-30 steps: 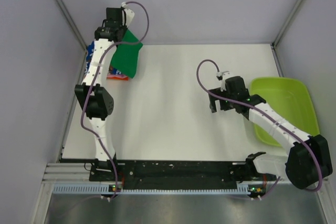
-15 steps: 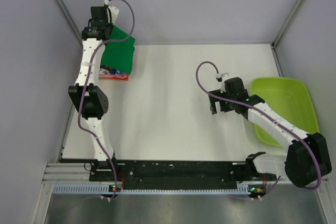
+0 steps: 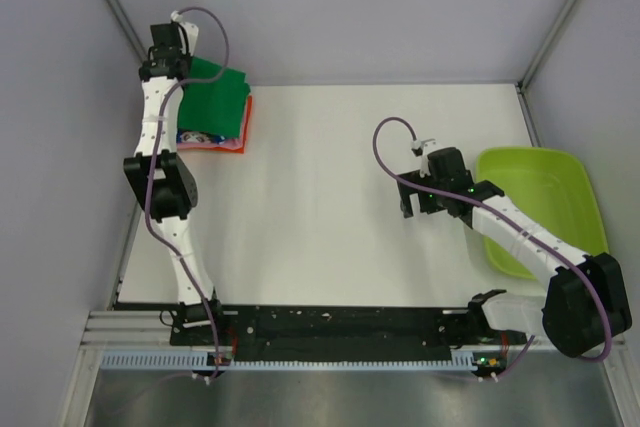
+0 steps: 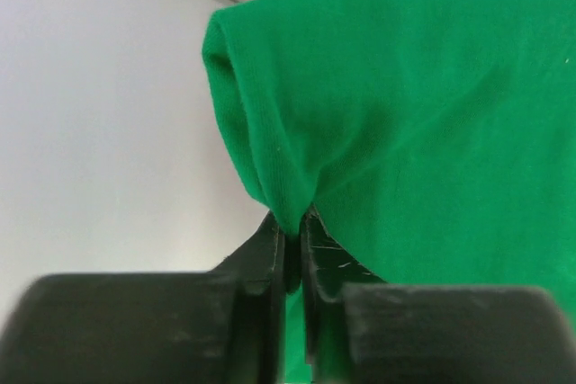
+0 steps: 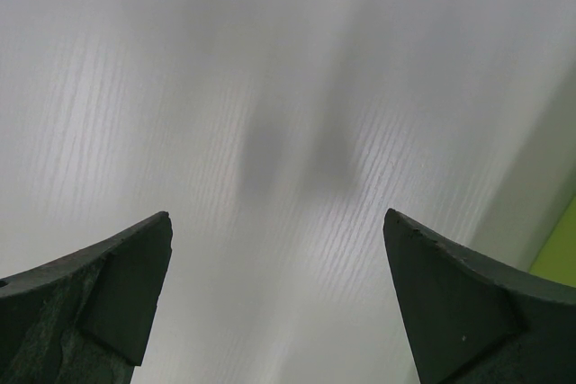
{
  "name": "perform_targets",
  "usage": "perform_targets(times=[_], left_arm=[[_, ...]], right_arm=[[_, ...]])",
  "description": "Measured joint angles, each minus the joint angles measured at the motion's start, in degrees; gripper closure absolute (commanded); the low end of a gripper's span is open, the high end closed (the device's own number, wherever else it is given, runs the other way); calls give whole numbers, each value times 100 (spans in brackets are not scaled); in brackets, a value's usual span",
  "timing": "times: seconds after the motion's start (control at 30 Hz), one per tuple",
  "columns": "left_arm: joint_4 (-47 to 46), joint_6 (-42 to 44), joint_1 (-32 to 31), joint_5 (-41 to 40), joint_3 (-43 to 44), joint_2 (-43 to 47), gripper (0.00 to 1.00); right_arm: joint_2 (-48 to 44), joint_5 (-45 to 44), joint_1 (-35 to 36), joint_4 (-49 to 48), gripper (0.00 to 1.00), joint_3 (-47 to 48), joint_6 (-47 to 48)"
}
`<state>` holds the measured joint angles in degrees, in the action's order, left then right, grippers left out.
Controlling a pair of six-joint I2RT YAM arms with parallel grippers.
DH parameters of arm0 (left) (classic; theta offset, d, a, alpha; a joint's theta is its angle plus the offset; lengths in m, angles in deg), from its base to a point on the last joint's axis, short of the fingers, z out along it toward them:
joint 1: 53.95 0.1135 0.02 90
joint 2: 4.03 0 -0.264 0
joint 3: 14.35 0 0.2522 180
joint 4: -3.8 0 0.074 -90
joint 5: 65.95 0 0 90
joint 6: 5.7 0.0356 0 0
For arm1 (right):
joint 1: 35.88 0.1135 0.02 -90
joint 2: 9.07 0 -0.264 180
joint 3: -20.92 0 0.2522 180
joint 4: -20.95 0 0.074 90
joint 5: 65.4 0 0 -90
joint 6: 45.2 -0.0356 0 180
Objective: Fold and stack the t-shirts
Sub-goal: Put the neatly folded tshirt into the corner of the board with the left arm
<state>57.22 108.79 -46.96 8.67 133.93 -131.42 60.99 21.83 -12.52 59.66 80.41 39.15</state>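
The folded green t-shirt (image 3: 216, 102) lies over a stack at the table's far left corner. An orange-pink t-shirt (image 3: 246, 121) shows as an edge under its right side. A strip of the blue printed t-shirt (image 3: 200, 137) shows at the near side. My left gripper (image 3: 183, 69) is at the green shirt's far left corner, shut on a pinched fold of it. In the left wrist view the green t-shirt (image 4: 432, 123) fills the right side, and the left gripper (image 4: 292, 236) nips its rolled edge. My right gripper (image 3: 410, 197) hovers open over bare table, and the right gripper (image 5: 279, 258) holds nothing.
A lime-green plastic tub (image 3: 545, 202) stands at the right edge of the table, beside the right arm, and shows as a sliver of tub (image 5: 564, 258) in the right wrist view. Grey walls close the table on the left, back and right.
The left arm has swung left with the green shirt. The shirt hung beside the stack before and now lies spread over the blue and orange-pink shirts. The right arm has not moved.
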Motion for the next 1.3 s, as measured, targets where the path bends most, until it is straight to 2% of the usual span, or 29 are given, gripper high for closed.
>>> perform_targets(times=[0.03, 0.07, 0.17, 0.33, 0.47, 0.67, 1.03, 1.13, 1.3], left_arm=[[-26, -11, 39, 15, 0, -96, 44], [-55, 4, 70, 31, 0, -203, 26], [-173, -2, 136, -92, 0, -494, 5], [-289, -59, 140, -356, -50, -592, 1], [-627, -70, 94, -315, -807, -92, 1], [-997, 144, -319, 4, -2625, 1344, 1], [-1259, 350, -2376, 962, -6085, 3823, 1], [-1414, 319, -2522, 1576, -7495, 4955, 1], [-2076, 247, -2487, 1947, -9447, 6526, 1]], right_arm=[[0, 0, 0, 0, 1, 0, 4], [0, 0, 0, 0, 1, 0, 7], [0, 4, 0, 0, 1, 0, 11], [0, 33, 0, 0, 1, 0, 11], [0, 76, 0, 0, 1, 0, 11], [0, 146, 0, 0, 1, 0, 11], [-166, 127, 0, -144, 1, -280, -11], [-542, 11, 0, -278, 1, -584, -63], [-1462, -382, 0, -601, 1, -1165, -219]])
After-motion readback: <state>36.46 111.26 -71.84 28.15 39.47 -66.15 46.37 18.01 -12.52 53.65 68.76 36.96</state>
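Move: The left hand already holds the folded green t-shirt by its left part, over the t-shirt stack, whose middle lies about 7 cm to the right of the hand, some 2 cm back and roughly 19 cm below. The board's far left corner is about 7 cm ahead, 3 cm left and 24 cm down. From the empty right hand, the stack lies some 28 cm ahead, 47 cm to the left and 4 cm lower. The left hand sinks about 5 cm towards the stack, easing a little left and forward into the corner, while its fingers spread fully and let go of the green t-shirt. With the fingers still wide, it lifts a couple of centimetres and pulls away from the stack, back about 30 cm and right some 25 cm to the open board, turning some 45 degrees clockwise and dipping towards the end, while the empty right hand shifts a few centimetres back and right. ##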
